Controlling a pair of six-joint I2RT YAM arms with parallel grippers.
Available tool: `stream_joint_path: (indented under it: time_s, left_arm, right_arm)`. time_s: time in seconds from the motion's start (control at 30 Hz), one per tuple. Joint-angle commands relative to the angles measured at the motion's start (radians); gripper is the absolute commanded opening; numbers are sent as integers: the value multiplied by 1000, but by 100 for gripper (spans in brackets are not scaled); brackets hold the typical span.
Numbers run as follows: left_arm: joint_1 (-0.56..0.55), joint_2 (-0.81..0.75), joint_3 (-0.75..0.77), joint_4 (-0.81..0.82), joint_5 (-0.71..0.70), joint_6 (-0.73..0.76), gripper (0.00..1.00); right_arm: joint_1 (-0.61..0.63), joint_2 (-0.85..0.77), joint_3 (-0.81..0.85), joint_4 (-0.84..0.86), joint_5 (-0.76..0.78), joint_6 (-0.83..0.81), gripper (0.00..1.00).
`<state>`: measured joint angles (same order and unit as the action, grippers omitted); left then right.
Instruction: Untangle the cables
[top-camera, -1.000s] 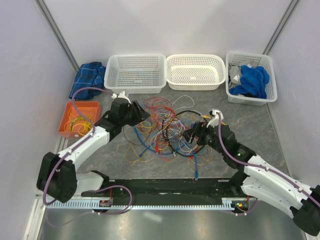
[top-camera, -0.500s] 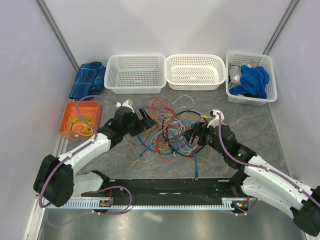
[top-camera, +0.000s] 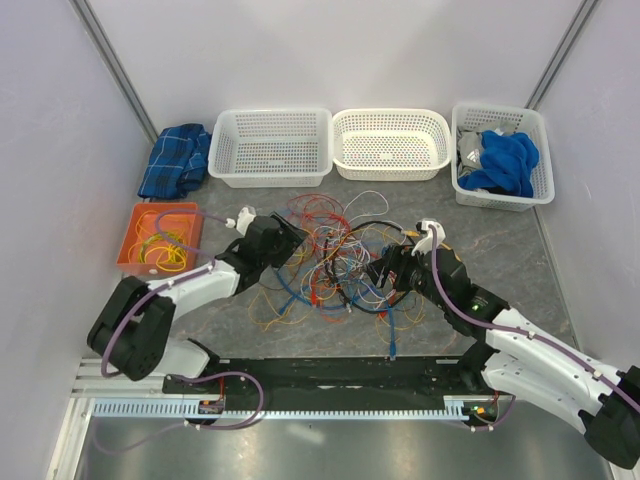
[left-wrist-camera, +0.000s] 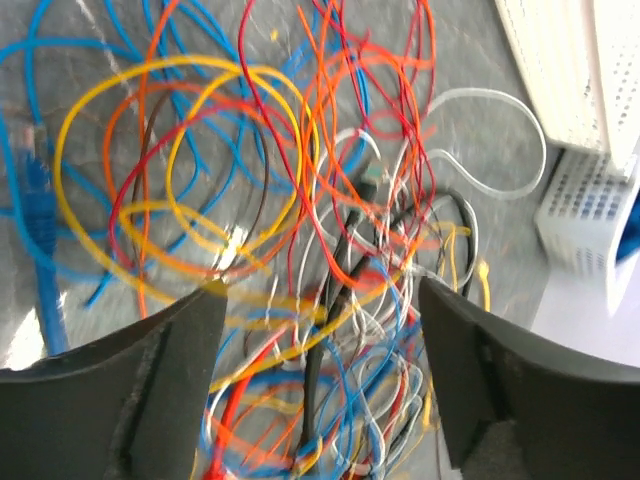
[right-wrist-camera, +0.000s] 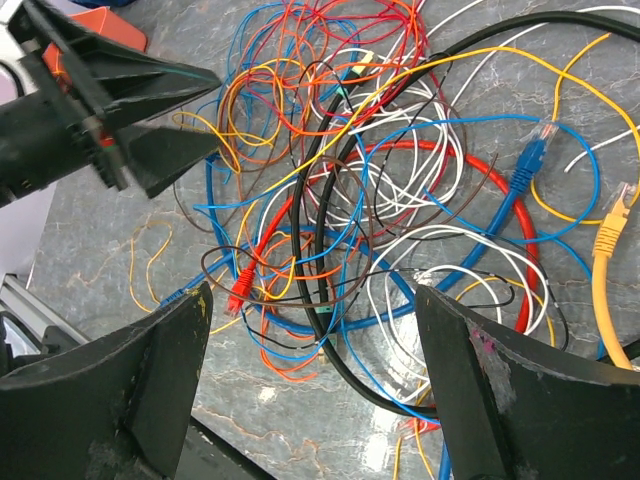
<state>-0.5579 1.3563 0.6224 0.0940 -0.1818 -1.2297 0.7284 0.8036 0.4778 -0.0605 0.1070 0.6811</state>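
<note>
The cables (top-camera: 335, 262) lie in a jumble mid-table: thin yellow, orange, red, blue and white wires with one thicker black loop (right-wrist-camera: 330, 290). My left gripper (top-camera: 297, 240) is open at the jumble's left edge, its jaws spread over the wires (left-wrist-camera: 320, 300) with nothing between them gripped. My right gripper (top-camera: 382, 270) is open at the jumble's right side, hovering above the black loop and a red-tipped cable (right-wrist-camera: 240, 290). The left gripper also shows in the right wrist view (right-wrist-camera: 205, 115).
Three white baskets stand at the back (top-camera: 272, 146), (top-camera: 390, 142), (top-camera: 500, 155); the right one holds blue cloth. An orange tray (top-camera: 160, 238) with yellow wire sits at the left. A blue plaid cloth (top-camera: 177, 158) lies back left. A black rail (top-camera: 330, 372) runs along the near edge.
My left arm has lowered and turned its open gripper at the left edge of the jumble. The right arm has barely moved.
</note>
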Motion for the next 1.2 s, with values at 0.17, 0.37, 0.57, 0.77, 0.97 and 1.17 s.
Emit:
stream_joint_path:
  time_s: [0.17,0.37,0.57,0.77,0.97,1.17]
  left_arm:
    - [0,87,100,130,-104,-8,21]
    - [0,-78,163,11,-47,131,2]
    - [0,-157,541,-252,163,372,2]
    - [0,-161,904,-505,185,536,2]
    - [0,-126,1144,-603,142,599,2]
    - [0,-57,1358,-665,139,622,2]
  right_arm:
    - [-3,-17,25,-4,25,-43,90]
    - [0,-50,27,-15,40,-54,90]
    - [-1,-69,47,-24,43,-58,91]
    - [0,-103,50,-33,48,-54,90]
    - [0,-100,77,-29,42,-61,90]
    - [0,-86,90,11,8,-77,90]
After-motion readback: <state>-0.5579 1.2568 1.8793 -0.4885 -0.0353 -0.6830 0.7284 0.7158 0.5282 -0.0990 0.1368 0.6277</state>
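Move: Just ahead of the left fingertips, some 3 cm forward, 1 cm right and 2 cm lower, the yellow cable's raised strand stands out of the tangle. From the left hand, the red cables lie about 6 cm ahead and 4 cm right, the blue plug 5 cm back and 5 cm left, and the black cable's nearest run 2 cm back and 7 cm right. From the right hand the strand is roughly 8 cm ahead, 15 cm left and 8 cm down. Easing forward about 3 cm and slightly down into the tangle, the left hand shuts its open fingers on the yellow cable. It then pulls the cable straight up, fast, well over 40 cm, drawing back some 6 cm late in the lift while the wrist tips the fingers up by about 50 degrees. The right hand, open and empty, rises some 4 cm. ##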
